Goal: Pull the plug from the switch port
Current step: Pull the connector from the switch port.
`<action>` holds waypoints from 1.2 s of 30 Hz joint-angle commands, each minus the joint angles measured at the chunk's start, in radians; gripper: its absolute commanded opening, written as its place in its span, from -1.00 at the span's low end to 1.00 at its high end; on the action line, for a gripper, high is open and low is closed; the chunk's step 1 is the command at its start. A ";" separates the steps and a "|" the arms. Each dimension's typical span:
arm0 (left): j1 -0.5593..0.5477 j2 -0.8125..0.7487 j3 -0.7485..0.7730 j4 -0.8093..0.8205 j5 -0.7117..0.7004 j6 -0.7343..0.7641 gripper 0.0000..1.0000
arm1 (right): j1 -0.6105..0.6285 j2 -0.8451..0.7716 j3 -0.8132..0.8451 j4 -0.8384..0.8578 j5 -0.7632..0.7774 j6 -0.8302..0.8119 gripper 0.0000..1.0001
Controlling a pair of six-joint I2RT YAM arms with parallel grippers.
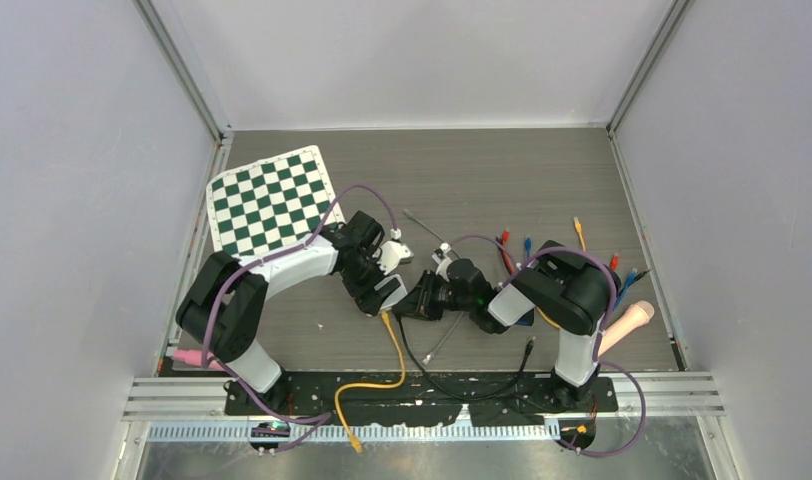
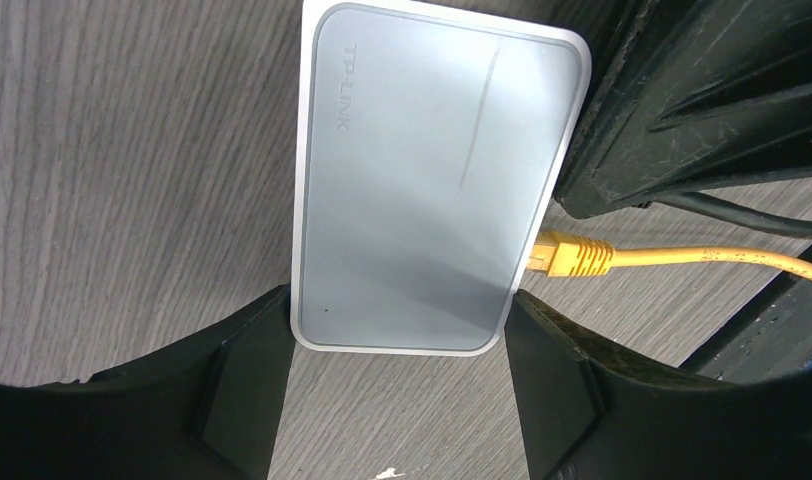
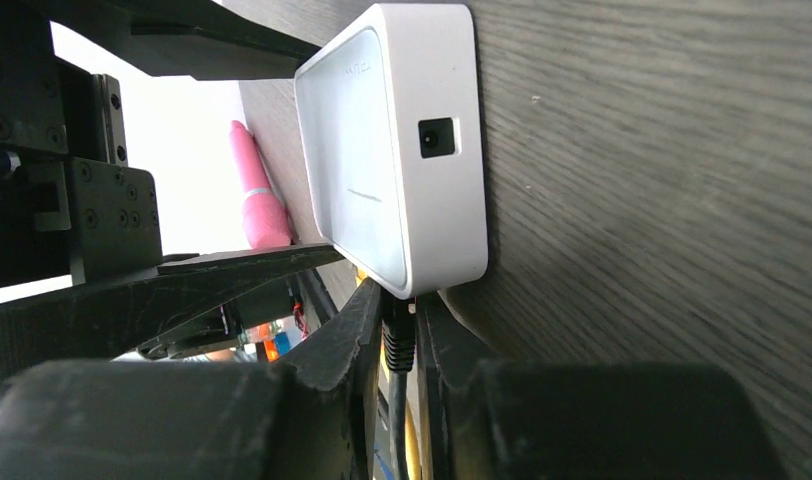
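A white TP-Link switch [image 2: 432,180] lies flat on the wood-grain table. My left gripper [image 2: 397,308] is shut on its near end, one finger pressed against each long side. A yellow plug [image 2: 574,255] with its yellow cable sits in a port on the switch's right side. In the right wrist view, a black plug [image 3: 398,340] sits in a port on the lower edge of the switch [image 3: 382,150]. My right gripper [image 3: 400,300] is shut on that plug, and the black cable [image 3: 397,420] trails back between the fingers. From above, the two grippers [image 1: 387,295] [image 1: 422,300] meet mid-table and partly hide the switch.
A green checkerboard [image 1: 270,200] lies at the back left. Several loose patch cables with coloured plugs [image 1: 522,250] are spread behind the right arm. A pink handle [image 1: 627,325] lies at the right edge, another pink object [image 1: 192,357] beside the left base. The yellow cable [image 1: 397,360] runs toward the front rail.
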 commanded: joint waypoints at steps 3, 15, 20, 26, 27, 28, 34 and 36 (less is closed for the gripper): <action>-0.003 0.023 0.001 0.016 -0.019 -0.025 0.29 | 0.020 -0.099 0.019 -0.140 -0.070 -0.119 -0.89; -0.003 0.019 -0.002 0.022 -0.033 -0.032 0.29 | 0.046 -0.074 -0.049 0.095 -0.142 -0.012 -0.90; -0.003 0.009 -0.009 0.028 -0.036 -0.033 0.30 | 0.045 -0.200 -0.071 -0.142 0.001 -0.087 -0.89; -0.003 -0.018 -0.028 0.050 -0.051 -0.042 0.31 | 0.045 -0.534 -0.086 -0.500 0.253 -0.217 -0.90; -0.003 -0.023 -0.031 0.053 -0.052 -0.041 0.32 | 0.045 -0.631 -0.089 -0.536 0.315 -0.228 -0.90; -0.002 -0.027 -0.034 0.055 -0.053 -0.042 0.32 | 0.045 -0.679 -0.097 -0.602 0.348 -0.230 -0.90; -0.003 -0.026 -0.033 0.056 -0.059 -0.045 0.32 | 0.037 -1.045 -0.048 -0.845 0.619 -0.260 -0.90; -0.003 -0.026 -0.034 0.056 -0.060 -0.045 0.32 | 0.022 -1.055 0.016 -0.915 0.646 -0.273 -0.90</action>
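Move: The right hand already pinches the black plug, still in the switch port facing it. The switch's middle lies about 4 cm ahead and 2 cm to its left, the yellow plug some 3 cm left and level fore and aft, and the loose grey plug roughly 9 cm back and 5 cm right, a little lower. From the left hand, which grips the switch, the black plug lies some 4 cm back and 5 cm to the right. Back towards the robot first, about 4 cm with a slight rise and dip, the right hand draws the black plug away from the port; then it climbs fast, some 13 cm, swinging right and a little forward, its fingers tipping up about 25 degrees and turning clockwise. It keeps its pinch throughout, while the left hand keeps hold of the switch. ##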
